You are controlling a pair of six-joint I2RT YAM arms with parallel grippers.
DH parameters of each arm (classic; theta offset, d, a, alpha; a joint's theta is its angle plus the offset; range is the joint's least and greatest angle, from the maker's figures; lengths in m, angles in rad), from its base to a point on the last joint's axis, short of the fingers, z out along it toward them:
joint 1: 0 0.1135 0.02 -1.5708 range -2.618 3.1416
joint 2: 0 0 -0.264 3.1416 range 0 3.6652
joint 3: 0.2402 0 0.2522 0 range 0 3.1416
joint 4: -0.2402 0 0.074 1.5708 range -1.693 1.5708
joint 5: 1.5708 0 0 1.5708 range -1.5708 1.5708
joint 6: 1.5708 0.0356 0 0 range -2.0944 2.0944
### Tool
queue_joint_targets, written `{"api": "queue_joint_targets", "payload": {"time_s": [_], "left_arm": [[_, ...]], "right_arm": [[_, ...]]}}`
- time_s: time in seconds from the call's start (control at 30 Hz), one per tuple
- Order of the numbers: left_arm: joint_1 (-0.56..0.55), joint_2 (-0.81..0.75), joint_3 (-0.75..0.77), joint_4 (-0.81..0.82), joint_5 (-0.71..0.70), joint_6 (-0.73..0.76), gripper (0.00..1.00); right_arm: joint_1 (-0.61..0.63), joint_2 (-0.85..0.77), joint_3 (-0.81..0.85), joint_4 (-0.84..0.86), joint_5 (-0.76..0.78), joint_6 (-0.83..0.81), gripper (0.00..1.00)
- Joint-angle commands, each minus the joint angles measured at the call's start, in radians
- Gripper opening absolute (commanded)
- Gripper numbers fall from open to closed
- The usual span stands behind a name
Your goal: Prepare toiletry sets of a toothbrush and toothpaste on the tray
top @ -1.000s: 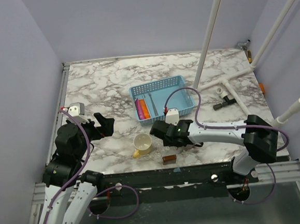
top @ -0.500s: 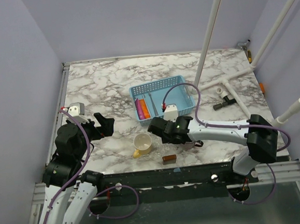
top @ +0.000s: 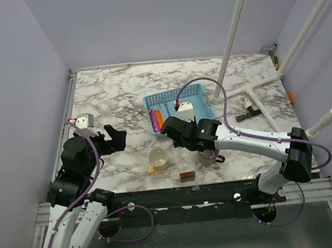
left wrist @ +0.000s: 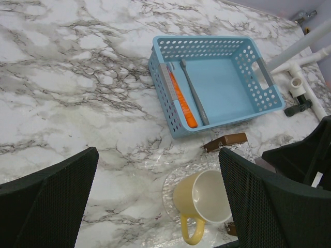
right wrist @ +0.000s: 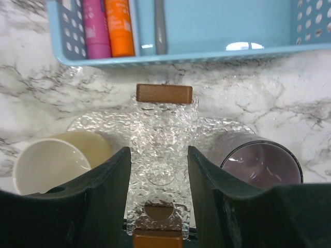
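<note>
The tray [top: 197,93] is a light blue mesh basket at mid-table, partly hidden by my right arm. Along its left side lie a pink toothpaste [right wrist: 95,28], an orange toothpaste [right wrist: 120,26] and a thin toothbrush [right wrist: 160,23]; the left wrist view also shows the orange toothpaste [left wrist: 182,98] and the toothbrush [left wrist: 194,93]. My right gripper [right wrist: 158,155] hangs open just in front of the tray [right wrist: 217,26], pointing down, with nothing between its fingers. My left gripper [top: 114,138] is wide open and holds nothing, well to the left of the tray [left wrist: 227,77].
A yellow mug [top: 157,159] and a purple-grey mug [top: 207,156] stand on a clear textured plastic sheet [right wrist: 160,124] near the front edge. Brown blocks [right wrist: 164,93] lie on that sheet; one brown block [top: 187,176] is near the table edge. White pipes [top: 255,88] cross the back right.
My right gripper has risen and moved from between the mugs toward the tray, its jaws widening a little. The purple-grey mug has come into view. The left arm has not moved.
</note>
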Motion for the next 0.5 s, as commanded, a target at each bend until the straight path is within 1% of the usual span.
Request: {"api": "queue_joint_targets", "payload": {"time_s": [0.0, 0.2, 0.33, 0.47], "left_arm": [[-0.006, 0.011, -0.009, -0.01, 0.002, 0.01, 0.99], [-0.006, 0.019, -0.01, -0.012, -0.007, 0.012, 0.99], [-0.006, 0.029, -0.01, -0.013, -0.009, 0.012, 0.99], [-0.006, 0.036, -0.012, -0.009, -0.007, 0.013, 0.99]], "right_arm": [[-0.004, 0.01, 0.096, 0.003, 0.068, -0.108, 0.52], [-0.06, 0.085, 0.198, 0.096, 0.024, -0.243, 0.52], [-0.129, 0.142, 0.247, 0.168, -0.053, -0.312, 0.51], [-0.206, 0.207, 0.277, 0.246, -0.179, -0.353, 0.5]]}}
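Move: The grey toothbrush in the basket lies about 17 cm ahead of the right hand, 4 cm to its left and 11 cm below. From the same hand, the orange toothpaste is some 15 cm ahead and 8 cm left, and the pink toothpaste 14 cm ahead and 10 cm left. The brown block just outside the basket is 5 cm ahead and 1 cm left. From the left hand, the grey toothbrush is roughly 18 cm ahead, 18 cm right and 22 cm below. Up first by about 5 cm while drifting left, then mostly forward with gathering speed, the right hand swings from above the tray towards the toothbrushes and toothpastes in the basket. It gains some 8 cm forward and 3 cm left, starting to sink slightly by the end near the basket's near wall. The fingertips tilt up a little and stay half open and empty. ##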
